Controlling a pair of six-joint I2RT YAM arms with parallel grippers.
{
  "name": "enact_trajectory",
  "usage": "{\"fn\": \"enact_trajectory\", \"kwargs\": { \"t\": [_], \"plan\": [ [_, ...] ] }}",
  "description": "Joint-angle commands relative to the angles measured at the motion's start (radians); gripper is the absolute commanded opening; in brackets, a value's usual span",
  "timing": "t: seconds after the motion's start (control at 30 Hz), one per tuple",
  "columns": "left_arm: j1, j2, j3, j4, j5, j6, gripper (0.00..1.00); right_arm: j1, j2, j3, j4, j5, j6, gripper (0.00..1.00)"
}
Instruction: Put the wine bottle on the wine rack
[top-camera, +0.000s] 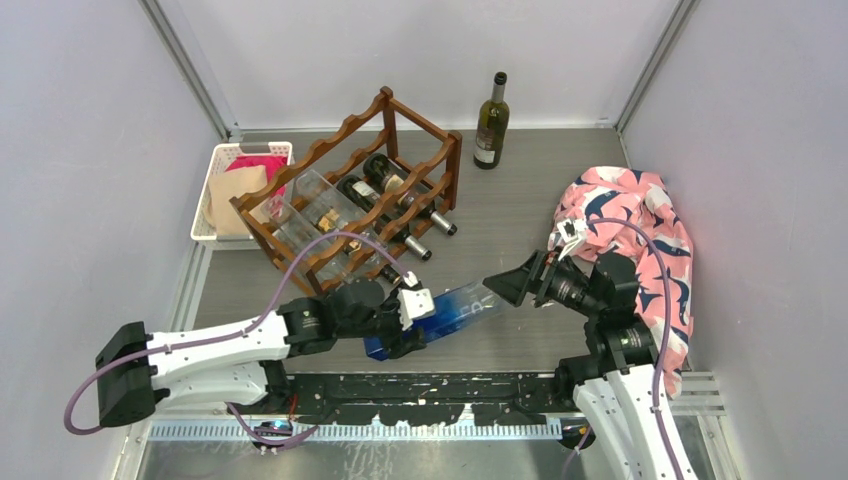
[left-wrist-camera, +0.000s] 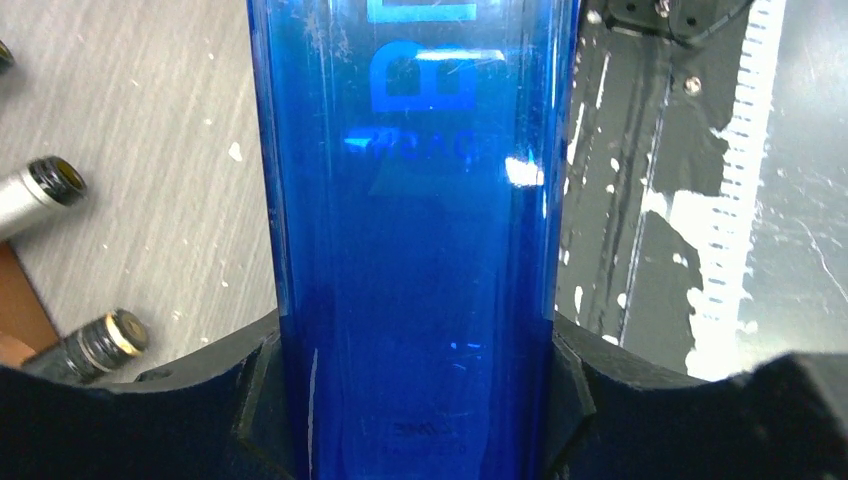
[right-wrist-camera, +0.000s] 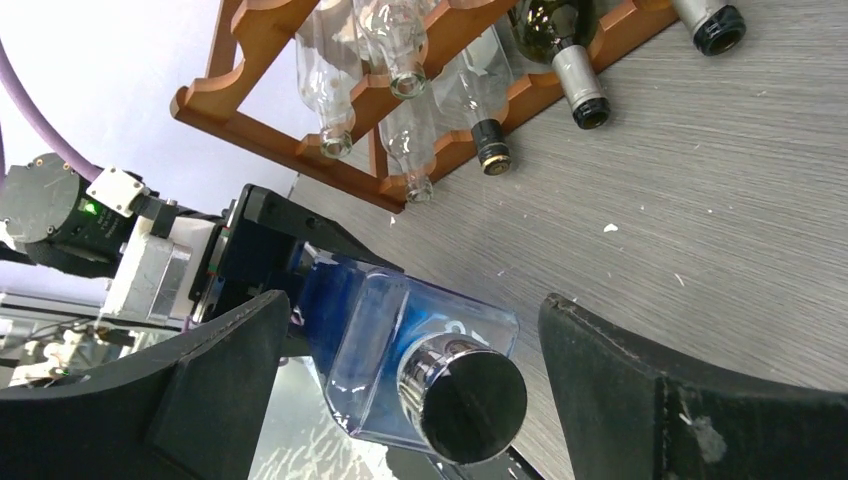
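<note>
A blue square-bodied wine bottle (top-camera: 455, 308) with a shiny round cap (right-wrist-camera: 465, 400) hangs low over the table, tilted with its cap end raised. My left gripper (top-camera: 402, 322) is shut on its body; in the left wrist view both pads press the blue glass (left-wrist-camera: 415, 250). My right gripper (top-camera: 507, 284) stands open around the cap end, and its fingers (right-wrist-camera: 230, 380) are clear of the bottle (right-wrist-camera: 390, 330) on both sides. The dark reddish-brown wine rack (top-camera: 350, 185) stands behind at the left and holds several bottles, clear and dark. Its lower rail (right-wrist-camera: 270, 130) shows in the right wrist view.
A dark green bottle (top-camera: 491, 122) stands upright at the back near the wall. A white basket (top-camera: 222, 190) with cloths sits left of the rack. A pink patterned cloth (top-camera: 640, 230) lies at the right. Bottle necks (left-wrist-camera: 45, 190) stick out of the rack toward me.
</note>
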Motion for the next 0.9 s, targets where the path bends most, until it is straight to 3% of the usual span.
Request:
{"fn": "enact_trajectory", "kwargs": {
  "t": [0.0,0.17,0.33,0.47,0.67,0.87],
  "plan": [
    [-0.005,-0.083,0.029,-0.014,0.071,0.016,0.0,0.002,-0.001,0.094,-0.131,0.016,-0.17,1.0],
    [-0.005,-0.134,0.042,-0.143,0.11,0.079,0.0,0.002,0.01,0.152,-0.158,-0.01,-0.24,1.0],
    [-0.005,-0.13,0.107,-0.291,0.178,0.151,0.0,0.007,0.052,0.153,-0.084,-0.189,-0.266,1.0],
    [-0.003,-0.09,0.176,-0.387,0.253,0.176,0.0,0.084,0.074,0.194,-0.178,-0.201,-0.432,1.0],
    [-0.002,-0.053,0.24,-0.413,0.314,0.143,0.0,0.136,0.023,0.186,-0.203,-0.272,-0.649,1.0],
    [0.002,-0.01,0.308,-0.464,0.319,0.101,0.0,0.167,-0.001,0.149,-0.179,-0.323,-0.696,1.0]
  ]
}}
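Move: The left hand grips the blue bottle by its lower half; the cap is about 18 cm right of it, 7 ahead and 6 higher. From this hand the wine rack's middle is roughly 24 cm ahead and 10 left, and the nearest neck poking out is 11 ahead, 1 left and 8 lower. At the open right hand, the cap is 1 cm back, about level and 1 low; the standing wine bottle is some 28 cm ahead, 1 left and 10 below. Back towards the bases both hands draw, each about 6 cm. The left keeps its grip on the blue bottle, turns clockwise, tips its fingers farther down and drifts left, dipping before it rises again. The right, wide open, backs away, rising and easing left, swinging its fingers some 30 degrees counter-clockwise to point left as it stays by the cap. ##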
